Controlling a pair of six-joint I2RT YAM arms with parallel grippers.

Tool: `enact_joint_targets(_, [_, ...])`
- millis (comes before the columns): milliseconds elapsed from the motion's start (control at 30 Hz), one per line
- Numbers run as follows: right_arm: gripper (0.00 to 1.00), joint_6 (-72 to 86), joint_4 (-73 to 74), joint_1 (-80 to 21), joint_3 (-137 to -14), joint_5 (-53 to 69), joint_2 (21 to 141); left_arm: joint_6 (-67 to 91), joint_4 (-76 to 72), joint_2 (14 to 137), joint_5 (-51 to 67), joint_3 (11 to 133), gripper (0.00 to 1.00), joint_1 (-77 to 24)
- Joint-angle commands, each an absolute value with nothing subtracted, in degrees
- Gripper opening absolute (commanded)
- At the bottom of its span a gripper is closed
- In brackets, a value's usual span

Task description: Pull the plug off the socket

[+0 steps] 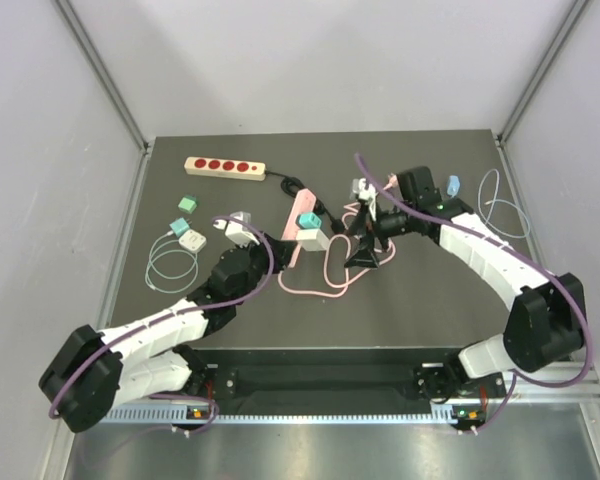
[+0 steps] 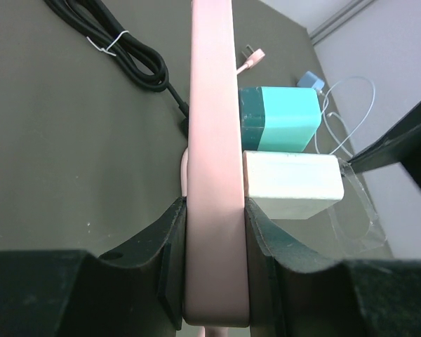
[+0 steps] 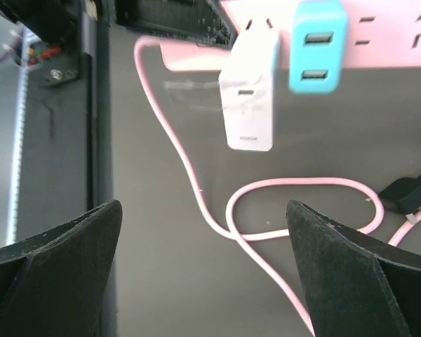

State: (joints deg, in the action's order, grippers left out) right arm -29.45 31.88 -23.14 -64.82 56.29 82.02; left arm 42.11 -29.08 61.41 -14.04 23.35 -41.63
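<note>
The socket is a pink power strip (image 1: 298,232) held up over mid-table, seen edge-on in the left wrist view (image 2: 214,126). My left gripper (image 2: 215,235) is shut on its near end, one finger on each side. A white plug (image 3: 248,95) sits in the strip beside a teal plug (image 3: 317,45). The white plug's metal prongs do not show where it meets the strip (image 3: 386,35). Both plugs also show in the left wrist view, the white plug (image 2: 292,185) nearer than the teal plug (image 2: 281,118). My right gripper (image 3: 203,210) hangs open over the pink cable (image 3: 266,186), short of the white plug and holding nothing.
A beige strip with red sockets (image 1: 225,167) lies at the back left, with its black cable (image 1: 295,187) running toward the pink strip. Small teal and white adapters (image 1: 187,203) and a white cable coil (image 1: 170,262) lie left. A blue adapter (image 1: 454,184) with a white cable (image 1: 505,205) lies right.
</note>
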Motion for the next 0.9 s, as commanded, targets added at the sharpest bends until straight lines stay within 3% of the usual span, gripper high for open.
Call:
enact_joint_targets(0, [1.0,-31.0,20.1,-25.6,-60.7,51.3,78.1,47.1,-42.2,60.7,-15.5,23.6,0.0,-41.3])
enact_joint_targets(200, [1.0,-29.2,5.0,-27.7,-56.2,46.7,77.5,49.6,-44.7,62.0,-13.5,23.1,0.0,-41.2])
enact_joint_targets(467, [0.99,-28.0,-2.1,-32.7,-57.5,46.4,81.4,51.1,-46.7,63.2,-12.3,22.9,0.0,-41.2])
enact_joint_targets(867, [0.7,-23.8,-4.0,-35.7,-58.0,46.1,83.8,51.6,-49.8,66.7,-10.8,24.0,0.0,-41.2])
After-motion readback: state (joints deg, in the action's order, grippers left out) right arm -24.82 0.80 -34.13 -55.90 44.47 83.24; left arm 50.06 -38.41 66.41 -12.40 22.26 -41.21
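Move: The white plug lies about 8 cm to the right hand's left, 2 cm ahead and 3 cm lower. The teal plug sits some 5 cm farther out beside it, and the middle of the pink socket strip is about 4 cm farther out and 5 cm left of it. From the left hand, which already pinches the strip's near end, the white plug is about 3 cm ahead and 6 cm right, level. Right hand rolls 20 degrees, reaches some 6 cm left, starts closing around white plug; left keeps strip pinched. ##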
